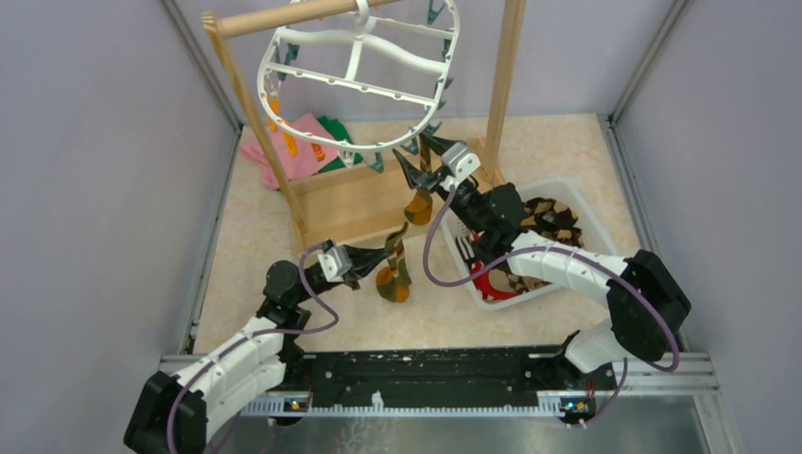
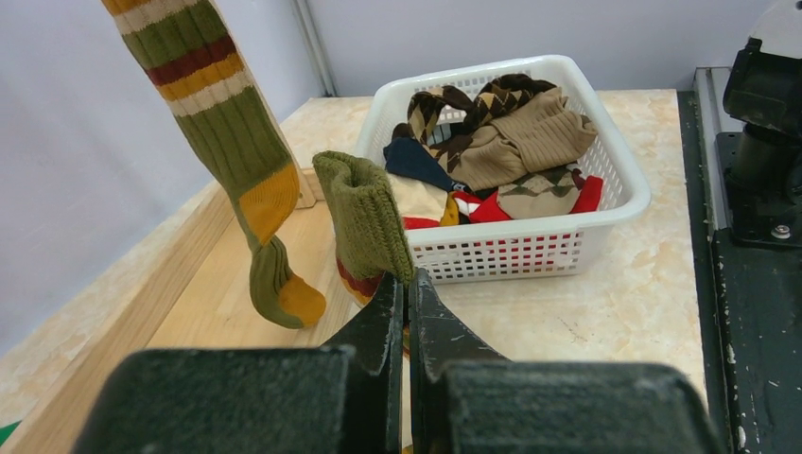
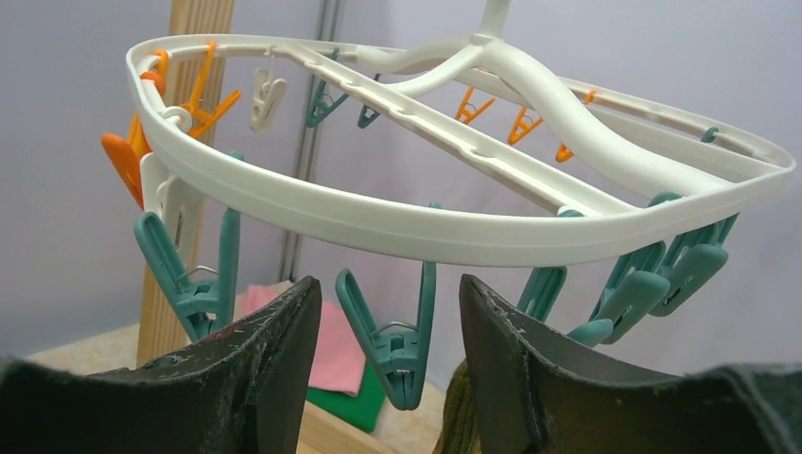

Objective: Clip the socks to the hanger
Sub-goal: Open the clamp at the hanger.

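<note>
The white oval hanger [image 1: 359, 85] hangs from the wooden pole, with teal and orange clips under its rim [image 3: 378, 222]. My right gripper [image 1: 419, 159] is raised to its near rim. It [image 3: 388, 293] stands open with one teal clip [image 3: 392, 340] between the fingers, a gap on each side. An olive sock with orange stripes [image 2: 222, 123] dangles below that rim. My left gripper [image 2: 408, 284] is shut on the cuff of a second olive sock [image 2: 364, 213], which hangs over the table [image 1: 392, 274]. More socks [image 2: 501, 142] lie in the white basket.
The white slotted basket [image 1: 591, 236] sits to the right of the wooden rack base [image 1: 350, 199]. The rack's two uprights [image 1: 501, 76] flank the hanger. Pink and green folded cloths [image 1: 303, 142] lie behind the rack on the left.
</note>
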Tool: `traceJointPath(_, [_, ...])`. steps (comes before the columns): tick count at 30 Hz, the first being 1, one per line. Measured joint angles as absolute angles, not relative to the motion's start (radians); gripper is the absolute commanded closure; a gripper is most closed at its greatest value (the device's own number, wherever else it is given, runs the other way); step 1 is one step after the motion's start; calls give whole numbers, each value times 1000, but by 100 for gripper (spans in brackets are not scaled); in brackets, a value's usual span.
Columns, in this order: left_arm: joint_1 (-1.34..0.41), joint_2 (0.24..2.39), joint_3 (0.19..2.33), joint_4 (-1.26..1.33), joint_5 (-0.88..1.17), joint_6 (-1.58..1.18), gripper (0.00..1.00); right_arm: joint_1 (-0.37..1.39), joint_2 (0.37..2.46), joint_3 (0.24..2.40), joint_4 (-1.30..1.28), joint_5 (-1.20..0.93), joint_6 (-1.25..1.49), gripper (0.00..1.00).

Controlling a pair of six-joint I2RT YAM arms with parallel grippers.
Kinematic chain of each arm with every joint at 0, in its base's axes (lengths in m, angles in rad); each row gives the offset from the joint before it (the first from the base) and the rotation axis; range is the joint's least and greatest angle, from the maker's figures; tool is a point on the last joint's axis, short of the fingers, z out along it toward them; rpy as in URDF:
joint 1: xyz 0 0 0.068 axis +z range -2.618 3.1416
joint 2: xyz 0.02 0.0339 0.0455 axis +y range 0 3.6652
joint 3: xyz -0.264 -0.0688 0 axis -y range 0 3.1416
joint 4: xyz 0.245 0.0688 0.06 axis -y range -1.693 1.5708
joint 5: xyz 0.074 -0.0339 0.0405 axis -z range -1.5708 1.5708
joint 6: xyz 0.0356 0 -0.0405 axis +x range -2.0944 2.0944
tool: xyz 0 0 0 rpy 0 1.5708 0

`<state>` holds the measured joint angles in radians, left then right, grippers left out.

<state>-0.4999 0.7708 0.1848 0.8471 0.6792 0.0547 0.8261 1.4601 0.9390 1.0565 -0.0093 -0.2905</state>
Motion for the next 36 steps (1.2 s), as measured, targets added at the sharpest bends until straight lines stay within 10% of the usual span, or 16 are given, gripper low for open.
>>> traceJointPath(18, [-500,790,185,860,679,55,100,826,1477,970,1065,-12,-277,80])
traceJointPath(36, [-500,894,311,871,653,-19,100,806,1449,970,1019,-25,-93,91])
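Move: The teal clamp to be opened is already between the right hand's open fingers, about 1 cm ahead and 1 cm left of its hand point, at its height. The rim lies some 4 cm above and in line with the clamp; the next clamp sits about 2 cm back and 7 cm left, and the sock-holding clamp about 4 cm ahead and 4 cm right. From the left hand, which holds a sock, the clamp is roughly 14 cm ahead, 4 cm right and 17 cm up. Ease the right gripper up about 1 cm under the rim, shut its fingers from half open to a quarter open on the teal clamp's two handles, and squeeze them together; keep squeezing while the wrist rolls some 10 degrees clockwise, seen from behind the hand. Last, start the left gripper up about 3 cm and forward about 2 cm, still pinching the sock's cuff, towards the clamp. ##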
